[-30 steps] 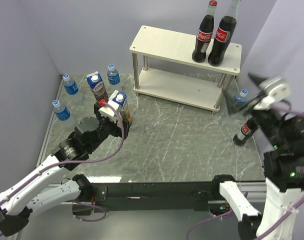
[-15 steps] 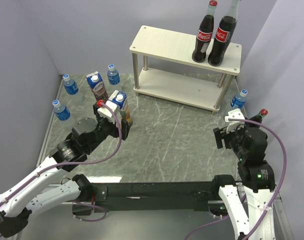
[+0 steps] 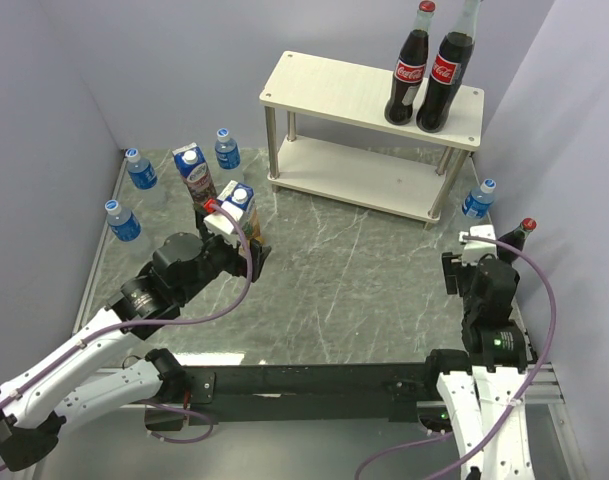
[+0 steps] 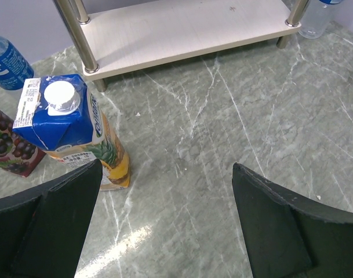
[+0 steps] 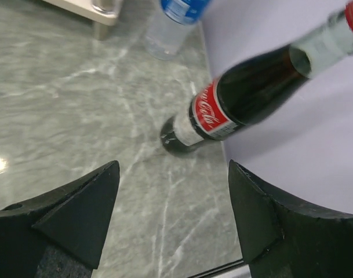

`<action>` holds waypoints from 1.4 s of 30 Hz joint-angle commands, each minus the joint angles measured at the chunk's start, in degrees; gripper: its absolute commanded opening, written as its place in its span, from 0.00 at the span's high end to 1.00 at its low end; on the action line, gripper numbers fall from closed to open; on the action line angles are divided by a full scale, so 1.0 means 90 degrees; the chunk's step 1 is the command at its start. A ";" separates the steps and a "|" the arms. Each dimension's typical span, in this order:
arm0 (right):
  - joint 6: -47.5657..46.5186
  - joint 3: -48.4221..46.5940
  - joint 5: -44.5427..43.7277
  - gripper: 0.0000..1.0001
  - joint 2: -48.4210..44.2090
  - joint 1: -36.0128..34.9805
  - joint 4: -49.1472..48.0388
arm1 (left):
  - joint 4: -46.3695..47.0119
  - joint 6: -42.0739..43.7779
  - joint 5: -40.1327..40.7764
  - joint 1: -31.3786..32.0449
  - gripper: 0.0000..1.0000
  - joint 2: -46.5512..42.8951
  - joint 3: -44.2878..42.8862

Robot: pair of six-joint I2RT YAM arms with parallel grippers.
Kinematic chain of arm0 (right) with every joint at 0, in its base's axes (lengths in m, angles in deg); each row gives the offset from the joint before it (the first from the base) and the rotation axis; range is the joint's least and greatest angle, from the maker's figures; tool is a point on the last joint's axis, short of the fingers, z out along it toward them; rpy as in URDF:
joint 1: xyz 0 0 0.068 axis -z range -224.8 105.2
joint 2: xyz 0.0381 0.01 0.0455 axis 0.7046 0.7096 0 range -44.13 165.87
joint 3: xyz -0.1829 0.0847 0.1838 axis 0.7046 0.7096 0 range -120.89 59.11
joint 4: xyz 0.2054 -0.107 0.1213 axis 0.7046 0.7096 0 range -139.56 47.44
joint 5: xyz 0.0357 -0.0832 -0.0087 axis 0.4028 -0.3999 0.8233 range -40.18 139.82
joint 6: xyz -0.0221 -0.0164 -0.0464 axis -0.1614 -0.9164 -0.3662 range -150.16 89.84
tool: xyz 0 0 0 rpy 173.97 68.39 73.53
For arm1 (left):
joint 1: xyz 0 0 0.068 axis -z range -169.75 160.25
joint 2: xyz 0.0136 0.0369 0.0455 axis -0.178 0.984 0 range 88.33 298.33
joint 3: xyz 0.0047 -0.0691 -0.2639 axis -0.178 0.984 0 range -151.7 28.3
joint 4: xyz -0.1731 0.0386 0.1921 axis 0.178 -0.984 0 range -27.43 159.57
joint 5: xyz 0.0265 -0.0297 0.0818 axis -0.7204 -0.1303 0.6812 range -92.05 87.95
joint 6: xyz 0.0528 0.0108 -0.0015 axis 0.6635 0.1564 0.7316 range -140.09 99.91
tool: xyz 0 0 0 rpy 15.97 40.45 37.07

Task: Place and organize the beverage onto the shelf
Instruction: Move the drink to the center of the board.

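Observation:
The shelf (image 3: pixel 334 85) stands at the back with two Coca-Cola bottles (image 3: pixel 408 75) on the right end of its top board. A third Coca-Cola bottle (image 5: pixel 222 113) stands by the right wall, just beyond my right gripper (image 5: pixel 173 165), which is open and empty. In the top view this bottle (image 3: pixel 514 238) shows partly behind that gripper (image 3: pixel 474 262). My left gripper (image 4: pixel 167 168) is open over bare table, with the pineapple carton (image 4: pixel 72 133) just outside its left finger. The grape carton (image 3: pixel 194 172) stands behind it. Water bottles (image 3: pixel 140 168) stand at the back left.
One water bottle (image 3: pixel 477 198) stands by the shelf's right front leg, close to the right wall (image 3: pixel 574 150). Two more water bottles stand near the left wall (image 3: pixel 44 180), another (image 3: pixel 227 148) left of the shelf. The shelf's lower board (image 4: pixel 188 26) holds nothing.
The right arm has swung down from a raised pose to a lower one in front of the Coca-Cola bottle, its jaws narrowing a little. The left gripper has edged forward beside the pineapple carton.

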 commanded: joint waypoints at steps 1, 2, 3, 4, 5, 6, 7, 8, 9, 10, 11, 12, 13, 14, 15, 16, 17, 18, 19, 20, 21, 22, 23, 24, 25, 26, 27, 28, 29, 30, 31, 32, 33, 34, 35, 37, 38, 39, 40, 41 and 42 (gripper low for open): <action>-0.0189 0.0315 -0.0418 0.18 -0.0119 0.0426 -0.0923 | 0.0327 -0.0079 -0.0058 0.0026 0.00 0.0081 0.0017; -0.0180 0.0345 -0.0416 0.18 -0.0128 0.0554 -0.1002 | 0.0327 -0.0079 -0.0067 0.0026 0.01 0.0110 0.0016; -0.0180 0.0374 -0.0165 0.19 -0.0109 0.0681 -0.1070 | 0.0317 -0.0079 -0.0077 0.0026 0.00 0.0140 0.0016; -0.0160 0.0384 -0.0076 0.19 -0.0070 0.0837 -0.1226 | 0.0307 -0.0089 -0.0077 0.0026 0.01 0.0179 -0.0003; -0.0160 0.0384 0.0032 0.19 -0.0031 0.1128 -0.1314 | 0.0278 -0.0079 -0.0077 0.0026 0.00 0.0237 -0.0013; -0.0141 0.0384 0.0149 0.19 0.0017 0.1334 -0.1402 | 0.0268 -0.0079 -0.0068 0.0026 0.00 0.0267 -0.0013; -0.0121 0.0374 0.0469 0.19 0.0153 0.1530 -0.1490 | 0.0268 -0.0070 -0.0058 0.0026 0.01 0.0286 -0.0013; -0.0092 0.0307 0.0695 0.19 0.0242 0.1725 -0.1588 | 0.0258 -0.0079 -0.0067 0.0026 0.01 0.0306 -0.0032; -0.0005 0.0258 0.0919 0.20 0.0330 0.2201 -0.1608 | 0.0268 -0.0060 -0.0077 0.0026 0.01 0.0296 -0.0023; 0.0035 0.0199 0.1395 0.20 0.0495 0.2408 -0.1598 | 0.0258 -0.0060 -0.0077 0.0026 0.00 0.0306 -0.0023; 0.0074 0.0121 0.1680 0.20 0.0554 0.2642 -0.1589 | 0.0268 -0.0069 -0.0087 0.0026 0.00 0.0306 -0.0013; 0.0123 0.0101 0.1905 0.21 0.0603 0.2944 -0.1618 | 0.0278 -0.0069 -0.0097 0.0026 0.01 0.0306 -0.0013; 0.0152 0.0101 0.2178 0.21 0.0642 0.3073 -0.1705 | 0.0287 -0.0069 -0.0087 0.0026 0.00 0.0306 -0.0003; 0.0191 0.0101 0.2278 0.21 0.0653 0.3152 -0.1764 | 0.0278 -0.0060 -0.0087 0.0026 0.01 0.0316 -0.0013; 0.0230 0.0101 0.2327 0.21 0.0643 0.3249 -0.1813 | 0.0278 -0.0060 -0.0087 0.0026 0.01 0.0325 -0.0013; 0.0269 0.0101 0.2347 0.21 0.0662 0.3279 -0.1929 | 0.0258 -0.0069 -0.0087 0.0026 0.01 0.0335 -0.0013; 0.0308 0.0101 0.2367 0.21 0.0672 0.3309 -0.1988 | 0.0258 -0.0050 -0.0077 0.0026 0.01 0.0345 -0.0013; 0.0367 0.0111 0.2386 0.21 0.0692 0.3328 -0.2057 | 0.0258 -0.0050 -0.0087 0.0026 0.01 0.0345 -0.0023; 0.0416 0.0091 0.2386 0.21 0.0769 0.3367 -0.2212 | 0.0258 -0.0060 -0.0087 0.0026 0.01 0.0355 -0.0023; 0.0474 0.0082 0.2415 0.22 0.0828 0.3387 -0.2310 | 0.0258 -0.0060 -0.0097 0.0026 0.01 0.0355 -0.0032; 0.0591 0.0062 0.2435 0.22 0.0896 0.3406 -0.2398 | 0.0268 -0.0050 -0.0106 0.0026 0.01 0.0355 -0.0032; 0.0659 0.0023 0.2445 0.21 0.1119 0.3436 -0.2544 | 0.0268 -0.0050 -0.0107 0.0026 0.00 0.0355 -0.0023; 0.0738 -0.0064 0.2435 0.22 0.1237 0.3455 -0.2604 | 0.0258 -0.0050 -0.0116 0.0026 0.00 0.0364 -0.0032; 0.0874 -0.0113 0.2425 0.22 0.1345 0.3475 -0.2662 | 0.0239 -0.0050 -0.0116 0.0026 0.00 0.0364 -0.0042; 0.0923 -0.0153 0.2406 0.22 0.1539 0.3494 -0.2779 | 0.0239 -0.0060 -0.0116 0.0026 0.00 0.0355 -0.0042; 0.0992 -0.0221 0.2396 0.22 0.1628 0.3523 -0.2838 | 0.0239 -0.0060 -0.0107 0.0026 0.01 0.0345 -0.0032; 0.1108 -0.0250 0.2435 0.21 0.1697 0.3543 -0.2897 | 0.0248 -0.0040 -0.0116 0.0026 0.01 0.0335 -0.0032; 0.1167 -0.0270 0.2474 0.22 0.1823 0.3553 -0.2955 | 0.0248 -0.0050 -0.0126 0.0026 0.00 0.0335 -0.0032; 0.1207 -0.0270 0.2513 0.22 0.1863 0.3553 -0.3101 | 0.0258 -0.0040 -0.0126 0.0026 0.00 0.0335 -0.0032; 0.1313 -0.0280 0.2542 0.23 0.1922 0.3563 -0.3160 | 0.0248 -0.0040 -0.0145 0.0026 0.01 0.0335 -0.0032; 0.1343 -0.0280 0.2581 0.23 0.2009 0.3553 -0.3316 | 0.0248 -0.0050 -0.0155 0.0026 0.00 0.0345 -0.0032; 0.1373 -0.0280 0.2582 0.26 0.2068 0.3563 -0.3394 | 0.0239 -0.0040 -0.0155 0.0026 0.01 0.0355 -0.0042; 0.1402 -0.0270 0.2562 0.27 0.2117 0.3553 -0.3492 | 0.0219 -0.0030 -0.0155 0.0026 0.00 0.0355 -0.0052; 0.1412 -0.0280 0.2543 0.27 0.2224 0.3553 -0.3570 | 0.0219 -0.0040 -0.0155 0.0026 0.00 0.0374 -0.0052; 0.1422 -0.0280 0.2533 0.29 0.2283 0.3553 -0.3697 | 0.0219 -0.0040 -0.0165 0.0026 0.00 0.0374 -0.0062; 0.1412 -0.0299 0.2572 0.31 0.2448 0.3563 -0.3824 | 0.0209 -0.0030 -0.0175 0.0026 0.01 0.0384 -0.0062; 0.1402 -0.0319 0.2591 0.33 0.2498 0.3553 -0.3864 | 0.0200 -0.0030 -0.0185 0.0026 0.01 0.0394 -0.0062; 0.1393 -0.0319 0.2582 0.35 0.2547 0.3553 -0.3893 | 0.0200 -0.0030 -0.0185 0.0016 0.00 0.0394 -0.0071; 0.1383 -0.0338 0.2582 0.37 0.2634 0.3553 -0.3980 | 0.0190 -0.0030 -0.0185 0.0026 0.00 0.0374 -0.0071; 0.1373 -0.0358 0.2582 0.39 0.2674 0.3553 -0.3981 | 0.0190 -0.0040 -0.0185 0.0026 0.01 0.0374 -0.0071; 0.1373 -0.0368 0.2601 0.41 0.2703 0.3553 -0.3981 | 0.0190 -0.0021 -0.0185 0.0026 0.01 0.0374 -0.0071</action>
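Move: The standing Coke bottle by the wall is what my right hand goes for: its middle is about 8 cm ahead, some 11 cm to the right and 5 cm below. The water bottle stands roughly 14 cm beyond the Coke and 3 cm to its left. The shelf's near right foot is about 22 cm straight ahead of my right hand, 16 cm lower. From my left hand, the Coke is some 50 cm right, 4 cm ahead and 13 cm lower. I swing my open right hand about 7 cm to the right, turning it some 15 degrees clockwise, until it is nearly in line with the Coke bottle. Then I push forward about 7 cm and a little farther right to bring the bottle's neck between the fingers, tipping the fingertips up and raising the hand's left side. At the end I start closing the fingers around the neck just below the red cap; a firm pinch isn't yet seen. ##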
